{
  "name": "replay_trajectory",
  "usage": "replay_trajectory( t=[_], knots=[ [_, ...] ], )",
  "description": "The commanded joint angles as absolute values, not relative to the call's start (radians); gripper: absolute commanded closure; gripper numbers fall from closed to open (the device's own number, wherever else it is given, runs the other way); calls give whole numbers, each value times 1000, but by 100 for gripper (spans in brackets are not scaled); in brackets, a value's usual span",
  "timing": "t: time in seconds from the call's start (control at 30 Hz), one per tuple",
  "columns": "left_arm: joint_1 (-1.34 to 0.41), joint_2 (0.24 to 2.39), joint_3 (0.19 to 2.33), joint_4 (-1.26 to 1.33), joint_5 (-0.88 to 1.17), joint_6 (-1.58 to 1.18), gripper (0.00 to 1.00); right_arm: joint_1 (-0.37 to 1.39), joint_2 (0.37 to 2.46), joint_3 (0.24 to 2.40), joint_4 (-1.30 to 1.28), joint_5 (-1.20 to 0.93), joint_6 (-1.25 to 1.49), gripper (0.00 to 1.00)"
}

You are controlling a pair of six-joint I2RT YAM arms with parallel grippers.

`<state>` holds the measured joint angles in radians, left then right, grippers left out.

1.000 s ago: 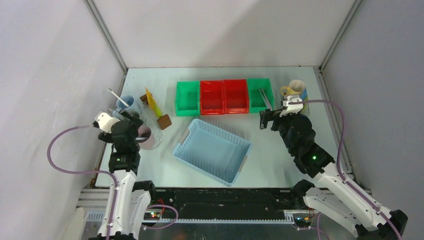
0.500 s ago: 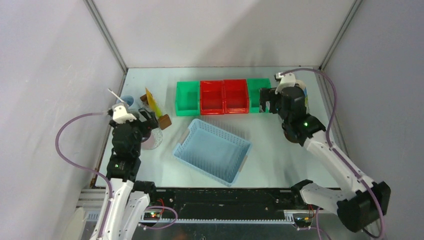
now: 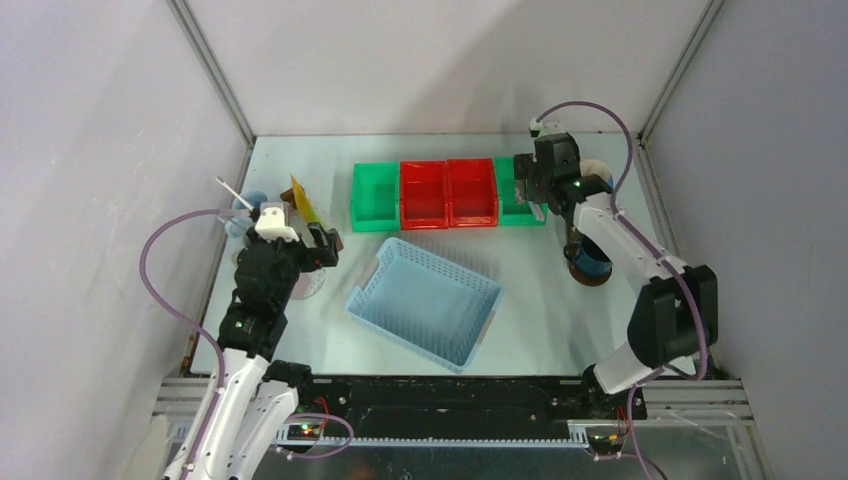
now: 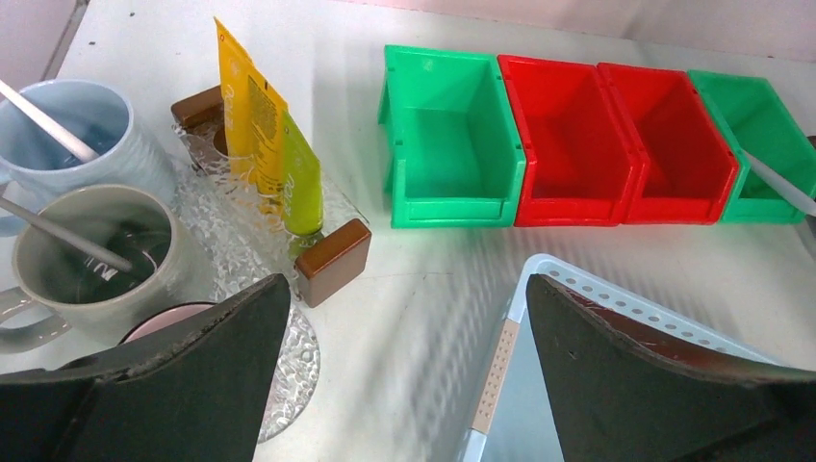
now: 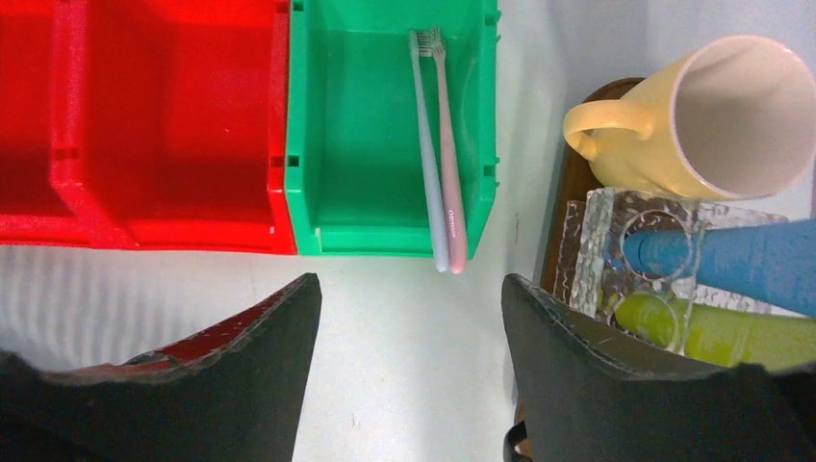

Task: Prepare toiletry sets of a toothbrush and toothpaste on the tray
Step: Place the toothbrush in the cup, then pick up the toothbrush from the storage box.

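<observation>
Two toothbrushes, a pale blue one (image 5: 426,144) and a pink one (image 5: 450,164), lie in the rightmost green bin (image 5: 366,125). My right gripper (image 5: 409,281) hovers open and empty just in front of that bin. Beside it a cream mug (image 5: 717,111), a blue tube (image 5: 760,262) and a green tube (image 5: 717,329) stand on a brown tray (image 5: 568,207). My left gripper (image 4: 406,284) is open and empty over bare table. To its left another tray (image 4: 332,262) carries a pale blue mug (image 4: 72,135) and a grey mug (image 4: 96,260), each with a toothbrush, plus a pink mug (image 4: 164,320) and a yellow tube (image 4: 245,106).
A light blue perforated basket (image 3: 425,300) sits mid-table, its corner under my left gripper's right finger. Two red bins (image 3: 448,192) and a left green bin (image 3: 374,196) line the back. A dark blue mug (image 3: 590,262) stands under the right arm. Walls enclose the table.
My right arm reached away from me, from in front of the cream mug to the rightmost green bin. My left gripper moved right, off the mugs toward the basket.
</observation>
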<state>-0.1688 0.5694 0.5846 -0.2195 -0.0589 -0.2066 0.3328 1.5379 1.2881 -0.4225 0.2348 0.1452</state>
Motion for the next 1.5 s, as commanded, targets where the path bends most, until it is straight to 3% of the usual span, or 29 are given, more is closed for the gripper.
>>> replay_trajectory(
  t=[0.0, 0.27, 0.7, 1.17, 1.47],
  knots=[
    [-187, 544, 581, -208, -78, -149, 0, 321, 1648, 1385, -479, 225, 121, 33],
    [-206, 531, 581, -217, -123, -146, 0, 316, 1834, 1506, -529, 237, 108, 50],
    [-218, 529, 580, -222, -142, -140, 0, 309, 1972, 1553, -522, 297, 92, 56],
    [-221, 531, 576, -219, -139, -137, 0, 307, 2021, 1549, -546, 262, 103, 73],
    [-222, 528, 575, -221, -138, -135, 0, 307, 2035, 1551, -525, 204, 129, 75]
  ],
)
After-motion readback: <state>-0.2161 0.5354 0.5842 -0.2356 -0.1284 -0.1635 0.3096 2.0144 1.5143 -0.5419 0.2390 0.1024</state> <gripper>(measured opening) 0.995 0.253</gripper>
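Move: The light blue toothbrush lies with its middle about 11 cm ahead of the right hand and 15 cm below it, handle end nearest, jutting over the bin's front lip. The pink toothbrush is about 1 cm to its right; the green bin holding both is centred 10 cm ahead and 1 cm left, the red bin 10 cm left of that. The yellow mug stands some 14 cm to the brush's right. From the left hand the brush is roughly 39 cm right, 23 cm ahead and 19 cm down. The right hand sinks about 13 cm to the handle end of the light blue toothbrush at the green bin's front lip, reaching some 4 cm forward mostly on the first half of the way and tipping its fingers about 20 degrees further down. Meanwhile the fingers narrow from three quarters open to a quarter, one each side of the blue handle, the right-hand finger working in between it and the pink one and touching the blue handle. ##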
